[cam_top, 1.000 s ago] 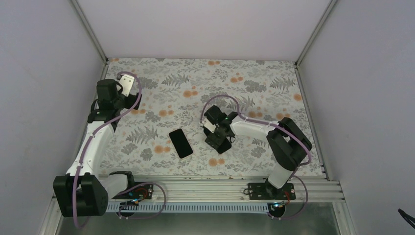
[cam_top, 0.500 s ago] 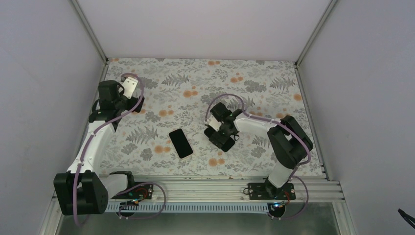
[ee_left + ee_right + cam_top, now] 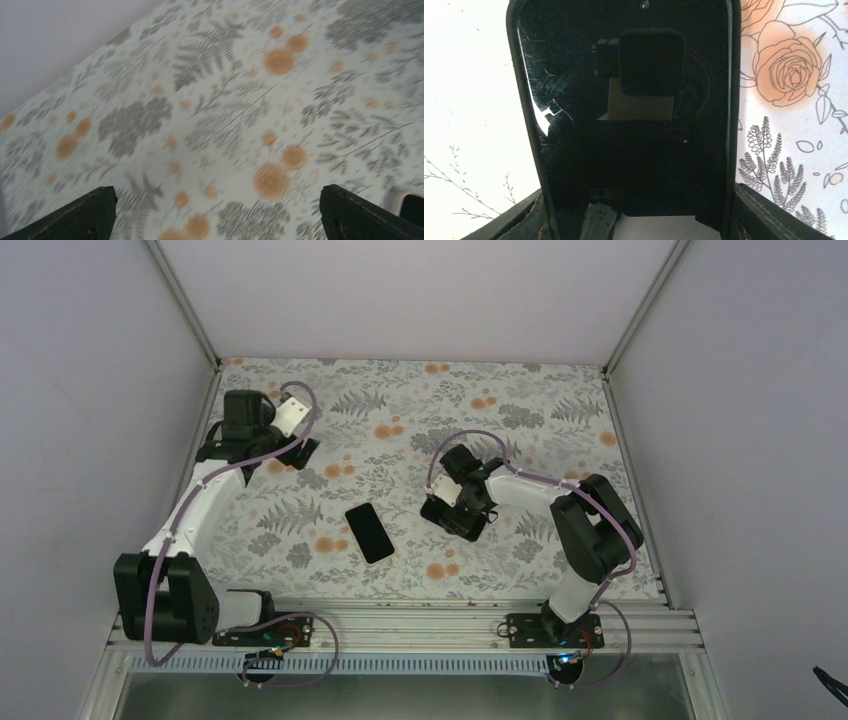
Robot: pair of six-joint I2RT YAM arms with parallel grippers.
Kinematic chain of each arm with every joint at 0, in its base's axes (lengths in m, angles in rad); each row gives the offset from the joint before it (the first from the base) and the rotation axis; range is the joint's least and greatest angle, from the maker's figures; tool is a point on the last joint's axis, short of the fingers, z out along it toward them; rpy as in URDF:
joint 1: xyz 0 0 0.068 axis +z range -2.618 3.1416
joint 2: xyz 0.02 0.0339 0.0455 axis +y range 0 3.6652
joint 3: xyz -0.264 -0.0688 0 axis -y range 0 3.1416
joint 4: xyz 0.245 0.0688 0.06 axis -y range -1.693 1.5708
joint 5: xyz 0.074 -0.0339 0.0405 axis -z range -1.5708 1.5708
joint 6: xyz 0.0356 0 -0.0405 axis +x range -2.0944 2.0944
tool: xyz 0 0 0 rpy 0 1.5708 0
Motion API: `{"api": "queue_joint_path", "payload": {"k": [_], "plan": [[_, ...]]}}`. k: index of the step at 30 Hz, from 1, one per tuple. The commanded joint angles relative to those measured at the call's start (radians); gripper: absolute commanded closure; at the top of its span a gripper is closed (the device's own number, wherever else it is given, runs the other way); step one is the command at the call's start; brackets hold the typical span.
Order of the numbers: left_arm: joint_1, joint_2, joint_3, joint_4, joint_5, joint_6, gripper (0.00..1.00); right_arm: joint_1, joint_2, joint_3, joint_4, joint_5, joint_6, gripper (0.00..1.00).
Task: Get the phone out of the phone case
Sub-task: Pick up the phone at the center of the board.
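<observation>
A flat black phone-shaped slab (image 3: 369,532) lies on the floral mat near the middle. My right gripper (image 3: 458,518) is shut on a black phone case (image 3: 452,512), right of the slab and flat on the mat. In the right wrist view the case (image 3: 634,125) fills the space between my fingers (image 3: 519,220). Its raised rim and a glossy phone screen show. A phone sits in it. My left gripper (image 3: 300,450) is open and empty over the mat's back left. In the left wrist view (image 3: 215,200) only blurred mat lies between its fingers.
The floral mat (image 3: 520,390) covers the table. Grey walls close the left, back and right sides. An aluminium rail (image 3: 420,615) runs along the near edge with both arm bases on it.
My left gripper has swung to the right along the back of the mat. My right gripper has shifted slightly right and back with the case. The black slab has not moved.
</observation>
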Motion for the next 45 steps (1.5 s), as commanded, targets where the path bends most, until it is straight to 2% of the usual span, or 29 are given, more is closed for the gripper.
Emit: {"api": "queue_joint_path", "payload": {"k": [1, 5, 12, 22, 28, 30, 34, 36, 39, 41, 43, 45], "plan": [[-0.088, 0.120, 0.113, -0.054, 0.089, 0.021, 0.00, 0.000, 0.001, -0.008, 0.012, 0.058, -0.061, 0.35], [-0.164, 0.293, 0.266, -0.203, 0.230, 0.030, 0.00, -0.001, -0.059, 0.039, 0.048, 0.059, -0.065, 0.43], [-0.239, 0.582, 0.562, -0.440, 0.477, 0.014, 0.00, 0.001, -0.128, 0.134, 0.116, 0.048, -0.032, 0.46], [-0.285, 0.839, 0.877, -0.626, 0.657, -0.020, 0.00, 0.016, -0.059, 0.285, 0.174, 0.054, 0.014, 0.46], [-0.302, 0.915, 0.959, -0.659, 0.705, -0.047, 0.00, 0.036, 0.001, 0.337, 0.193, 0.057, 0.038, 0.46], [-0.311, 0.930, 0.982, -0.690, 0.713, -0.028, 0.06, 0.036, 0.005, 0.336, 0.212, 0.061, 0.048, 0.46], [-0.320, 0.934, 0.982, -0.726, 0.741, 0.014, 0.28, 0.037, -0.016, 0.316, 0.261, 0.080, 0.067, 0.46], [-0.329, 0.941, 0.990, -0.767, 0.756, 0.053, 0.36, 0.036, -0.027, 0.312, 0.273, 0.081, 0.069, 0.45], [-0.339, 0.953, 0.999, -0.801, 0.770, 0.079, 0.57, 0.036, -0.036, 0.320, 0.268, 0.081, 0.074, 0.46], [-0.343, 0.957, 1.004, -0.806, 0.768, 0.083, 0.75, 0.037, -0.043, 0.321, 0.264, 0.081, 0.071, 0.44], [-0.342, 0.952, 1.013, -0.806, 0.768, 0.091, 0.93, 0.036, -0.060, 0.320, 0.249, 0.077, 0.064, 0.35], [-0.342, 0.931, 1.017, -0.808, 0.767, 0.109, 0.98, 0.033, -0.101, 0.303, 0.225, 0.053, 0.046, 0.21]]}}
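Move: The phone lies low at the board and is already gripped by its long sides between the right fingers, its middle about at that hand's point; from there the other phone is some 21 cm left and 3 cm back, level, and the left gripper about 37 cm left, 12 cm ahead, 18 cm above. For the open left hand the held phone lies about 37 cm right, 12 cm back and 18 cm below, the other phone some 16 cm right, 15 cm back. The right hand keeps its grip on the phone's sides and, after a brief pause, lifts it about 12 cm while carrying it roughly 10 cm forward and 8 cm left towards the left gripper, tilting so that the fingers swing more forward. The open left hand sweeps some 24 cm right and about 4 cm down to meet it, wrist turning clockwise and rolling until the fingers point right and down, then draws back a few centimetres as they close nearly shut, pinching the phone's left side near its far end across its thickness, one finger over the screen. ##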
